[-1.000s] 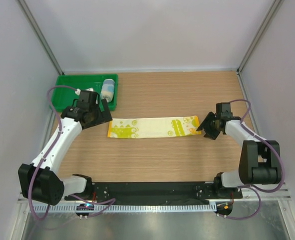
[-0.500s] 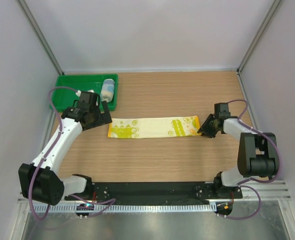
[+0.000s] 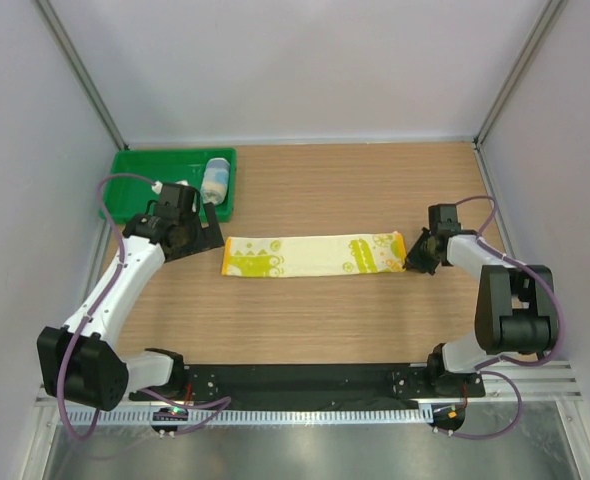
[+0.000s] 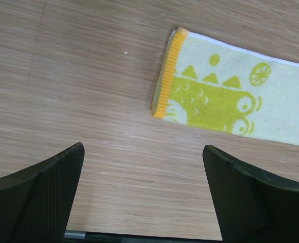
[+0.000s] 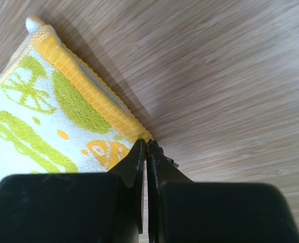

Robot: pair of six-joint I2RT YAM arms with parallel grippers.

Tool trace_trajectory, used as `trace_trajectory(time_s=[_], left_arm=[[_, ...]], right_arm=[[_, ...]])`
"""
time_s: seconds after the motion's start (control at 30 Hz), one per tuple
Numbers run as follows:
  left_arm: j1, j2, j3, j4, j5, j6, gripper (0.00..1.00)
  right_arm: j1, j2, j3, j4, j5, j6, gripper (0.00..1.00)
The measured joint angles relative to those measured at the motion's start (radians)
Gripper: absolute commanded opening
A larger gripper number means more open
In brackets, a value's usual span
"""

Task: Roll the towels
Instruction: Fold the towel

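The long yellow-green and white towel (image 3: 310, 255) lies flat across the middle of the table, its orange hems at both ends. My right gripper (image 3: 412, 256) sits at the towel's right end. In the right wrist view its jaws (image 5: 147, 143) are pressed together on the near corner of the orange hem (image 5: 83, 83). My left gripper (image 3: 197, 236) hovers just left of the towel's other end, jaws wide apart over bare wood (image 4: 142, 148), with the towel's left hem (image 4: 169, 73) ahead of it. A light blue and white towel (image 3: 215, 180) rests rolled in the green tray.
The green plastic tray (image 3: 155, 172) stands at the back left corner, close behind my left arm. Grey walls with metal posts enclose the table on three sides. A black rail (image 3: 305, 380) runs along the near edge by the arm bases.
The right gripper's jaws closed on the towel's right corner. The whole towel slid a little to the right. The left arm barely moved.
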Motion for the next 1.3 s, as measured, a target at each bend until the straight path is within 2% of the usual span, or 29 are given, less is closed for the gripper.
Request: trace_trajectory(time_s=[0.37,0.57,0.93,1.3], left_arm=[[0.0,0.008,-0.005,-0.021,-0.012,0.024,0.99],[0.0,0.013,-0.017,-0.03,-0.026,0.027,0.98],[0.0,0.012,-0.017,-0.03,-0.059,0.027,0.99],[0.0,-0.001,-0.017,-0.031,-0.082,0.027,1.0]], right_arm=[[0.0,-0.069,0.039,-0.116,0.264,-0.022,0.01],[0.031,-0.098,0.102,-0.174,0.358,-0.032,0.01],[0.275,-0.096,0.283,-0.274,0.476,-0.042,0.01],[0.539,-0.052,0.443,-0.296,0.492,0.009,0.01]])
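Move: The right hand is low at the table, already shut on the near right corner of the yellow towel. The towel lies flat, its middle about 20 cm to the left and 2 cm farther out, and its left end some 39 cm left and 2 cm ahead. The rolled blue towel stands about 42 cm left and 20 cm ahead. From the raised, open left hand, the yellow towel's middle is about 23 cm right, 2 cm ahead and 15 cm below. Keeping its pinch on the corner, the right hand first drags the yellow towel some 5 cm to the right, already starting to rise. It then turns back and sweeps left and up, with a little forward, carrying that end over towards the towel's middle until it is about 14 cm higher and 10 cm left of where it began, while the wrist rolls left side down and the fingertips tip outward by some 30 degrees in all. ##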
